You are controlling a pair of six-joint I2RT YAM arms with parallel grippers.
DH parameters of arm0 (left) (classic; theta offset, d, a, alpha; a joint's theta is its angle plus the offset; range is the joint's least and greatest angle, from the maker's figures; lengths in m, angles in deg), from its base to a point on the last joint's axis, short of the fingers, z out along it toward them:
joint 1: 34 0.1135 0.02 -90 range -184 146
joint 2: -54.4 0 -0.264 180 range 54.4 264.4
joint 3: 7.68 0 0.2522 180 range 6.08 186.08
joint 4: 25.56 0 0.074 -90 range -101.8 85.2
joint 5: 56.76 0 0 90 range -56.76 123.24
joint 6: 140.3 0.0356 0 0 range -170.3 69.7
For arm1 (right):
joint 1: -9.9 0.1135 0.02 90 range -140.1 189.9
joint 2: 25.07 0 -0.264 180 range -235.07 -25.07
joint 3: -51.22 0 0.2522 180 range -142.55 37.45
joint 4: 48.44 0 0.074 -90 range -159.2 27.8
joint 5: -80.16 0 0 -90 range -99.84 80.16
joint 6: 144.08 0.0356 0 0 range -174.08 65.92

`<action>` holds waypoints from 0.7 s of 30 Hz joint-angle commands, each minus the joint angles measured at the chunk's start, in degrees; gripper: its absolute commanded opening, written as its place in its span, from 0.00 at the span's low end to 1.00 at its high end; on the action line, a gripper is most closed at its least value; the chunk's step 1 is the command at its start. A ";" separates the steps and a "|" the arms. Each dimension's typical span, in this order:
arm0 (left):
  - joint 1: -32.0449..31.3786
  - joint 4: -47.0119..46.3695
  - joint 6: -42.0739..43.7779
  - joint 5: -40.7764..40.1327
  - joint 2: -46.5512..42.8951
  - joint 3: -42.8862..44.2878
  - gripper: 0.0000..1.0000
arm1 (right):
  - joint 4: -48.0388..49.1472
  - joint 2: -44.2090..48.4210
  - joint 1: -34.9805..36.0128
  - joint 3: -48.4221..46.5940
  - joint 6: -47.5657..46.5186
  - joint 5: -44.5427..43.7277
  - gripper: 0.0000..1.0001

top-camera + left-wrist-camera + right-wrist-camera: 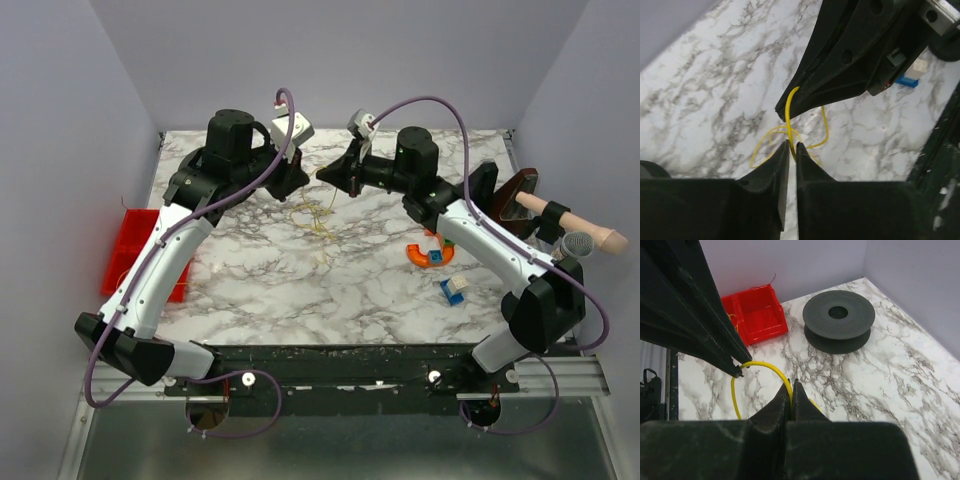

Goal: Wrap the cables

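The cable is a thin yellow wire (312, 216) hanging in loose loops above the marble table (260, 280) below both grippers. My left gripper (303, 180) is opening around a strand of it; in the left wrist view the wire (789, 107) rises from its tips (792, 145) to the right gripper (782, 111) just ahead. My right gripper (321, 173) is shut on the wire; in the right wrist view the wire (762, 364) arcs from its tips (792, 383) to the left gripper's fingertips (736, 371). The two grippers' tips are almost touching above the table.
A black empty spool (839, 320) stands at the far end of the table, beside a red bin (755, 312) that also shows at the left edge (138, 250). An orange piece (432, 256), a blue block (455, 290) and a wooden roller (572, 222) lie on the right.
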State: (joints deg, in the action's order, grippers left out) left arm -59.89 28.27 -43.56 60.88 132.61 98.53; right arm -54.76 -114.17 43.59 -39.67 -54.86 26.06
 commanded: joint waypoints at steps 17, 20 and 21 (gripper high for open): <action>5.50 4.46 9.34 5.21 -1.75 -8.78 0.99 | -9.38 4.98 -0.12 -11.99 7.02 -18.06 0.01; 5.15 4.32 9.69 7.78 -2.89 -8.85 0.99 | -8.94 6.39 -0.12 -12.96 7.10 -19.02 0.01; 5.06 2.92 9.43 7.61 -3.50 -10.25 0.99 | -8.68 6.83 -0.12 -13.31 7.37 -19.55 0.01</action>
State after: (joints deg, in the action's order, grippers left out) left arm -54.19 30.78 -35.84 62.36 132.31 88.56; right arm -63.15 -110.11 43.57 -50.68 -49.31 10.04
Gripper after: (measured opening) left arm 0.990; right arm 0.019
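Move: The yellow cable is pinched in both hands' tips, which are about 4 cm apart. Its loose coils hang some 13 cm below the left hand, 2 cm to its right and 1 cm back, and about 10 cm below the right hand, 4 cm back and 2 cm left. On the table, the black spool lies roughly 19 cm ahead and 25 cm left of the left hand, 31 cm down; the orange toy 3 cm ahead, 29 cm right, 34 cm down. The cable is handed over to the right hand: the left fingers open wide and let go of it, then that hand sinks nearly 9 cm and eases about 4 cm left, away from the right gripper, with a slight roll. The right hand keeps its pinch, drawing right and a little forward before lifting about 9 cm while turning some 15 degrees clockwise. ##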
